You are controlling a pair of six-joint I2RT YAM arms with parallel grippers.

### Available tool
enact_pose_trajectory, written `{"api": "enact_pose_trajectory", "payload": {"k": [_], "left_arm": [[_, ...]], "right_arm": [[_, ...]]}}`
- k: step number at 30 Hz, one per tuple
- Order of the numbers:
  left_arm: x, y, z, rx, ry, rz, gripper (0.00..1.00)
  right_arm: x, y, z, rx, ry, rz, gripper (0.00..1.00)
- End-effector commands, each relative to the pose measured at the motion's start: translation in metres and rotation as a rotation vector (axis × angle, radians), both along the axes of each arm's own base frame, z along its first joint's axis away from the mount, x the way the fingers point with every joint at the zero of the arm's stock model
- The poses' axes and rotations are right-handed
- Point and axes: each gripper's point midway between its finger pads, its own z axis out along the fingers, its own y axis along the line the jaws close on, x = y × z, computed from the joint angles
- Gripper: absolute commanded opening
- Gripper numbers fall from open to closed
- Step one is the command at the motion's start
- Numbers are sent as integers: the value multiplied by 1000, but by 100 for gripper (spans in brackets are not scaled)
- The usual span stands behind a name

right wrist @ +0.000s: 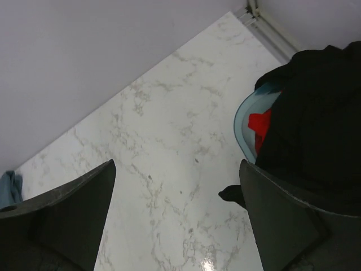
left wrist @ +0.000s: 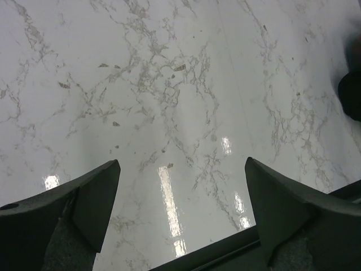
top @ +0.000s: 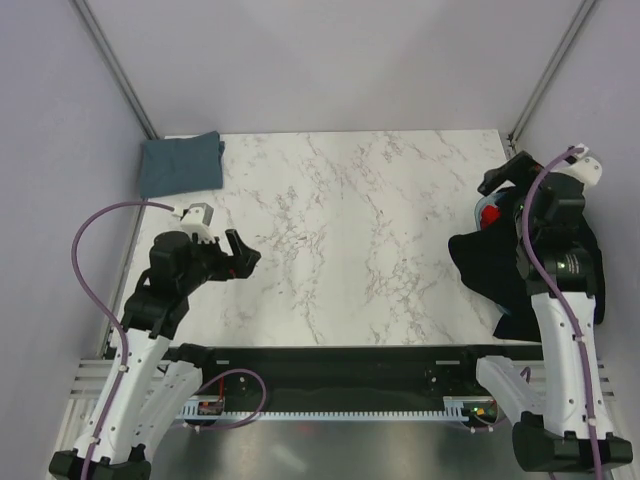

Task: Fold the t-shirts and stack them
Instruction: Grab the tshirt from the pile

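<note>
A folded blue-grey t-shirt [top: 180, 163] lies at the table's far left corner; its edge shows in the right wrist view [right wrist: 8, 189]. A black t-shirt [top: 490, 265] hangs crumpled over a light blue basket [top: 480, 212] at the right, with a red garment [top: 490, 213] inside; the black shirt [right wrist: 316, 124], basket rim [right wrist: 241, 121] and red garment [right wrist: 260, 127] also show in the right wrist view. My left gripper [top: 243, 255] is open and empty above the bare marble at the left. My right gripper [top: 503, 173] is open and empty, above the basket.
The marble table [top: 350, 230] is bounded by grey walls on the left, back and right. A black rail [top: 330, 360] runs along the near edge. A dark patch [left wrist: 352, 96], the black shirt, shows at the right edge of the left wrist view.
</note>
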Motion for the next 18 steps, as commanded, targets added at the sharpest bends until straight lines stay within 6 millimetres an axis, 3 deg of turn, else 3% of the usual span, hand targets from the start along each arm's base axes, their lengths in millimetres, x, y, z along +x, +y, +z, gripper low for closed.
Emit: {"api": "enact_pose_trajectory", "payload": {"k": [1,5,9,11,18], "left_arm": [[0,-4,12,-16,-11,-17,100],[-1,-10,10,-28,-4,-50,100],[0,-13,4,-30,26,-68,100],[-1,-16,4,-34,28,-83,100],[1,-13,-3,-24,37,-63,100]], "right_arm": [[-10,-40,-23,-39,75,-226,98],[-15,-60,-43,-46,210,-346,98],[-36,-87,-60,-3,281,-520,98],[-39,-89,-74,28,322,-507,98],[-56,-129,-112,28,486,-635,98]]}}
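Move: To the right hand's right, about 15 cm over and 6 cm back, lies the middle of the black t-shirt pile, some 24 cm below it. The red cloth in the light-blue rim is about 3 cm ahead and 6 cm right, 27 cm below; the pile's left tip is some 3 cm back and 2 cm left, 31 cm down. From the left hand the pile is roughly 66 cm right and 5 cm ahead, 13 cm lower. Swinging right and sinking, the open right hand closes in on the black t-shirt pile, going about 11 cm right, 9 cm down and some 4 cm back. Meanwhile the wrist turns clockwise by roughly 30 degrees and tips the fingers further down, swinging their aim from the bare marble onto the black cloth. The fingers stay wide open and still clear of the cloth. ##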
